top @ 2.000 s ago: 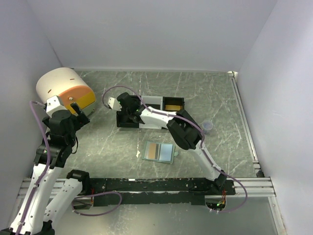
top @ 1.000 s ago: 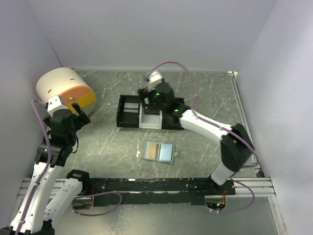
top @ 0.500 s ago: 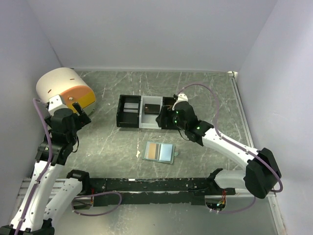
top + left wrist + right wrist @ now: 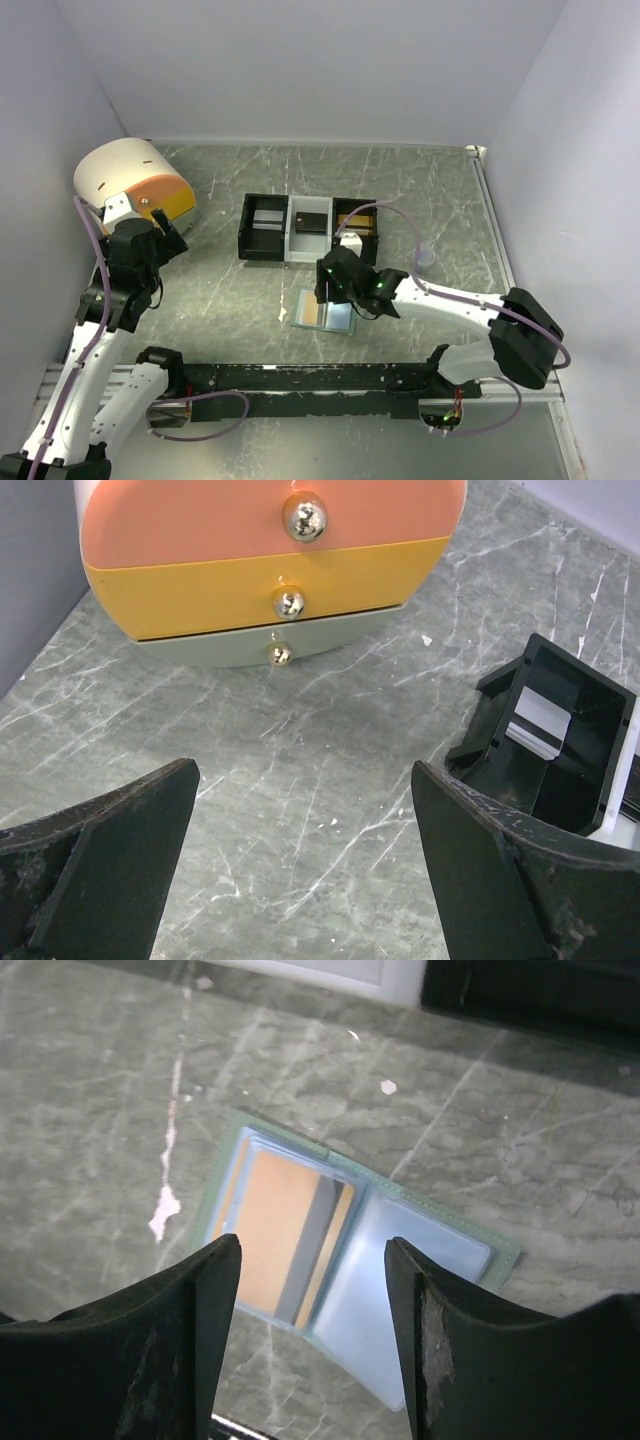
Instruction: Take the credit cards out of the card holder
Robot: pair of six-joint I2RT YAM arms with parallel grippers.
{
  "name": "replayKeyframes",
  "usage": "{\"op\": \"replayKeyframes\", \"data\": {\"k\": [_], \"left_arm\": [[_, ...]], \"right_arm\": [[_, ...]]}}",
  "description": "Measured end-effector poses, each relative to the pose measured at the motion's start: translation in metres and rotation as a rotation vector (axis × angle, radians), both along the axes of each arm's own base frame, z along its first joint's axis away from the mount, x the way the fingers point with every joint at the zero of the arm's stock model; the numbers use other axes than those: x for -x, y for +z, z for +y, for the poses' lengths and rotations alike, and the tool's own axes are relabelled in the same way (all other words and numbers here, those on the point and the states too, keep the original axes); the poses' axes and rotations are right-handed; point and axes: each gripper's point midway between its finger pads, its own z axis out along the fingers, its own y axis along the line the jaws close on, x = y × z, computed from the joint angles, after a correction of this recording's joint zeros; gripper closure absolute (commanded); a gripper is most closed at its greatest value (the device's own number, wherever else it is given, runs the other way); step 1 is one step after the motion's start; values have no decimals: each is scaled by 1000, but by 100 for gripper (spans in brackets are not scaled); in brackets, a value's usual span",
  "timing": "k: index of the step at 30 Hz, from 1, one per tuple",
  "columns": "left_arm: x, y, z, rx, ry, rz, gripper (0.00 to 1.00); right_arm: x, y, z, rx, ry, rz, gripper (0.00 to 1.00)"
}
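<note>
The card holder (image 4: pixel 325 312) lies open on the table in front of the tray, sage-green edge, pale blue inside. In the right wrist view its left panel holds an orange credit card (image 4: pixel 270 1230) with a grey stripe, and its right panel (image 4: pixel 420 1270) looks pale blue with no card visible. My right gripper (image 4: pixel 335 281) hangs just above the holder, open and empty, and the holder shows between its fingers (image 4: pixel 312 1248). My left gripper (image 4: pixel 165 238) is open and empty at the far left (image 4: pixel 305 780), over bare table.
A black-and-white three-compartment tray (image 4: pixel 245 232) stands behind the holder with a card in each compartment; its corner shows in the left wrist view (image 4: pixel 500 690). A round drawer unit (image 4: pixel 135 185) stands back left. A small clear cup (image 4: pixel 426 258) and a white scrap (image 4: pixel 282 314) lie nearby.
My right arm swung from the tray's left compartment across to the right, then came forward and down over the open card holder. The left arm barely moved.
</note>
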Motion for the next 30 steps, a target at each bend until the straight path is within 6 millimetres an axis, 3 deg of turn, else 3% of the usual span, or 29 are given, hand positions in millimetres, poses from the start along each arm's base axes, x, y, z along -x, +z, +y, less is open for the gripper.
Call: {"op": "replayKeyframes", "data": {"k": [8, 22, 30], "left_arm": [[1, -2, 0, -2, 2, 9, 0], [0, -4, 0, -5, 1, 21, 0], [0, -4, 0, -5, 1, 21, 0]], "right_arm": [[3, -32, -6, 87, -42, 53, 37], [5, -48, 24, 166, -3, 61, 36], [0, -57, 37, 245, -26, 44, 48]]}}
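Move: The brown card in the holder's left pocket lies about 3 cm left of the right hand, level with it fore and aft, and 8 cm below. The holder's light-blue right pocket is some 4 cm to the hand's right and 1 cm back; the white tray compartment stands about 19 cm ahead and 4 cm left. From the left hand the brown card lies roughly 35 cm right, 4 cm back and 31 cm down. The right hand sinks about 5.5 cm, then also shifts 4 cm left, bringing parted fingers to the brown card. ##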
